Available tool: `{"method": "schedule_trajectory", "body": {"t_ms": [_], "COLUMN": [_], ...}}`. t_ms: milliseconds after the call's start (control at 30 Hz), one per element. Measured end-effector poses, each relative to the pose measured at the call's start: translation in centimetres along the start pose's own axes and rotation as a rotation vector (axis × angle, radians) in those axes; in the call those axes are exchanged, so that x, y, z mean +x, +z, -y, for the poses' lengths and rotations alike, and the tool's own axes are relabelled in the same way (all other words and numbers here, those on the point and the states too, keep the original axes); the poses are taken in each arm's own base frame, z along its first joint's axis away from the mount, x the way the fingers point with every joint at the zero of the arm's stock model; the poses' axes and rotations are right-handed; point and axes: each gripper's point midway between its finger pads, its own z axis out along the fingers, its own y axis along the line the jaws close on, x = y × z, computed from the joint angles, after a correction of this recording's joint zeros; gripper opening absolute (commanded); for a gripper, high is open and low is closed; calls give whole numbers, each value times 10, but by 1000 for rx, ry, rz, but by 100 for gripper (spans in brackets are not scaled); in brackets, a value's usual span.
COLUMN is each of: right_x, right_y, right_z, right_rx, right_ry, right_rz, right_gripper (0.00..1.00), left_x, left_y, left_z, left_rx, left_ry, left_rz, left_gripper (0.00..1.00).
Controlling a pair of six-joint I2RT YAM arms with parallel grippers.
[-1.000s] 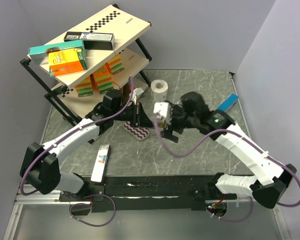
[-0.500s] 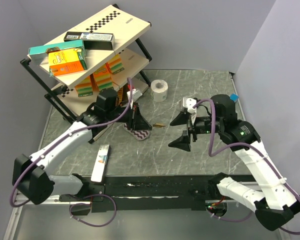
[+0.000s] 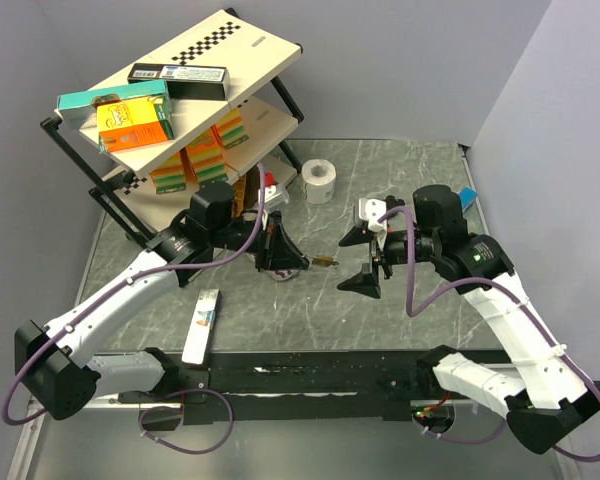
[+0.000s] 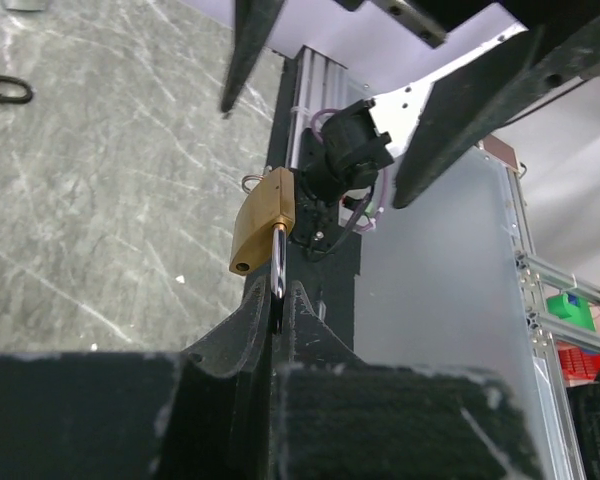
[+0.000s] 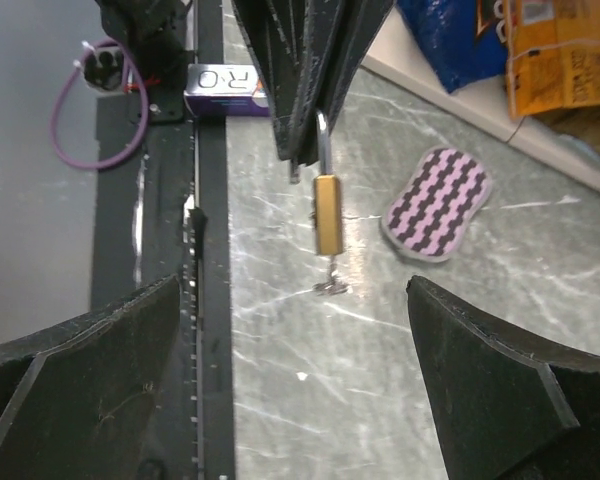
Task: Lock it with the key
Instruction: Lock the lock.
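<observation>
My left gripper (image 3: 292,256) is shut on the steel shackle (image 4: 278,262) of a brass padlock (image 4: 263,220), holding it off the table. The padlock (image 3: 324,262) points toward my right gripper (image 3: 360,260). That gripper stands open a short way from the lock, its two fingers spread on either side of the lock's line. In the right wrist view the padlock (image 5: 328,215) hangs from the left fingers. A small key (image 5: 329,283) sticks out of its far end, ahead of the open right gripper (image 5: 294,285) and not touching it.
A purple zigzag pad (image 5: 438,205) lies on the table under the left gripper. A tilted shelf rack (image 3: 180,110) with boxes stands at the back left, a paper roll (image 3: 320,180) beside it. A white box (image 3: 202,325) lies near the front rail and a blue object (image 3: 464,196) at the right.
The right gripper has pulled back from the padlock, still wide open, then edged a little toward it. The left gripper has carried the padlock slightly nearer.
</observation>
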Motion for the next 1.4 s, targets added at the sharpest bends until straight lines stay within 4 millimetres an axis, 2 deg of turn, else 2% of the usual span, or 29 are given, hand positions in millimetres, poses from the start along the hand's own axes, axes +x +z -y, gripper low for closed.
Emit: {"method": "schedule_trajectory", "body": {"t_ms": [233,367,467,600,733,933,1400], "right_x": [0,4,7,7,6,4,-10], "right_y": [7,14,18,19,21,24,28], "right_z": [-4,-3,-2,-3,-4,-3,-18], "right_rx": [-38,-61,-70,-73,-78,-84,-198], "right_ry": [-73,-68,-59,-64,-75,-72,40], "right_rz": [-4,-19,-27,-32,-30,-35,0], "right_gripper": [81,63,53,49,37,0,0], "left_x": [-4,-6,-8,-11,-13,-12,-14], "left_y": [6,8,9,9,9,8,-1], "left_z": [11,17,18,19,20,22,32], "left_rx": [34,51,56,59,60,68,52], "left_ry": [18,41,51,58,57,64,298], "left_rz": [10,18,25,35,40,37,60], "left_gripper": [1,1,1,1,1,1,1]}}
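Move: Hanging out from the left fingers, which still hold its shackle, the brass padlock has its body about 4 cm to the left hand's right and 1 cm lower. From the open right hand, that body lies some 4 cm left, level fore and aft and 1 cm lower. The striped sponge is on the table about 10 cm ahead, 7 cm left and 23 cm below the left hand; the orange padlock lies roughly 16 cm ahead, 11 cm right and 23 cm below the right hand. Closing as it slides about 2 cm left and 1 cm down, the right hand pinches the padlock body between its fingertips, while the left, keeping the shackle, eases right, back and up to meet it. With both gripping, they draw back and rise about 1 cm, rolling opposite ways: the left's top tips back over 10 degrees, the right's slightly forward. ##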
